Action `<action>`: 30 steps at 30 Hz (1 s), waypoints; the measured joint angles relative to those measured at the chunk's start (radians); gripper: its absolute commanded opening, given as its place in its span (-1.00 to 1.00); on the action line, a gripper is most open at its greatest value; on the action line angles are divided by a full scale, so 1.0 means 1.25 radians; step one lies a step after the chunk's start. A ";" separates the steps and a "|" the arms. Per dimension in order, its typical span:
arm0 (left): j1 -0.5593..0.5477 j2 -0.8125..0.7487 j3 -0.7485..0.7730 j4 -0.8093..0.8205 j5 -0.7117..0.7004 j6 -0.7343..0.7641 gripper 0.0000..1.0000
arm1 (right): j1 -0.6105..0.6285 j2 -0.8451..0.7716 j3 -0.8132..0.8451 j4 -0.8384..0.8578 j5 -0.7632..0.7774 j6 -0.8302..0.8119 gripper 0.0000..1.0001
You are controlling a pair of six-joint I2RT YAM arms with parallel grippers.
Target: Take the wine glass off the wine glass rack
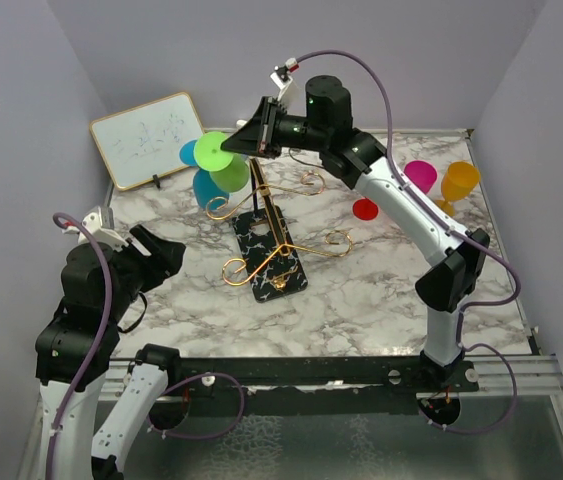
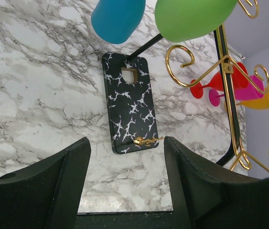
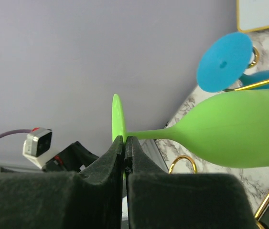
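Note:
The wine glass rack [image 1: 283, 240] is a gold wire stand on a black speckled base [image 1: 271, 262], mid-table. My right gripper [image 1: 239, 143] is shut on the foot of a green wine glass [image 1: 229, 172], which lies sideways beside the rack's top. In the right wrist view the fingers [image 3: 116, 152] pinch the edge of the green foot [image 3: 118, 114], and the bowl [image 3: 239, 129] points right with no wire around its stem. A blue glass [image 1: 205, 190] hangs just behind it. My left gripper [image 1: 166, 250] stands open and empty, well above the table at the left, facing the base [image 2: 132, 102].
A framed whiteboard [image 1: 148, 140] leans at the back left. Red [image 1: 365, 208], pink [image 1: 420, 176] and orange [image 1: 459, 182] glasses stand at the back right of the marble table. Grey walls close in on three sides.

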 measured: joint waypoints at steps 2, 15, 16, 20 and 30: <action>0.000 0.000 0.000 0.000 0.000 -0.001 0.31 | -0.006 0.000 0.017 0.018 -0.014 0.015 -0.99; 0.000 0.002 0.027 0.049 0.048 -0.027 0.31 | -0.038 -0.201 -0.003 0.069 -0.048 -0.286 -0.98; 0.000 0.006 0.032 0.074 0.069 -0.033 0.31 | -0.038 -0.245 -0.030 0.065 -0.034 -0.338 -0.98; 0.000 0.033 0.042 0.182 0.161 -0.084 0.32 | -0.035 -0.503 -0.201 0.081 0.081 -0.642 -0.98; 0.000 0.141 0.044 0.520 0.385 -0.307 0.40 | -0.012 -0.733 -0.510 0.116 0.262 -1.093 -0.98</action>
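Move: The green glass, already off its hook, hangs bowl down from the right hand by its foot, its middle about 8 cm below and 3 cm to the left. From that hand the blue glass, still on the rack, is some 9 cm ahead, 6 cm left and 20 cm down; the rack's marble base is level, 8 cm right and 39 cm down; the standing red glass is 13 cm ahead, 34 cm right and 31 cm down. The green glass lies 16 cm ahead of the left hand and 4 cm to its right, level in height. Still pinching the green glass's foot, the right hand sweeps it about 20 cm to the right, away from the blue glass, arcing up and back and sinking some at the end, while the wrist tips nearly 90 degrees to swing the bowl outward and up. The left hand, empty and open, then rises 15 cm and shifts right towards the rack's near side, its fingers tipping up and turning clockwise. ##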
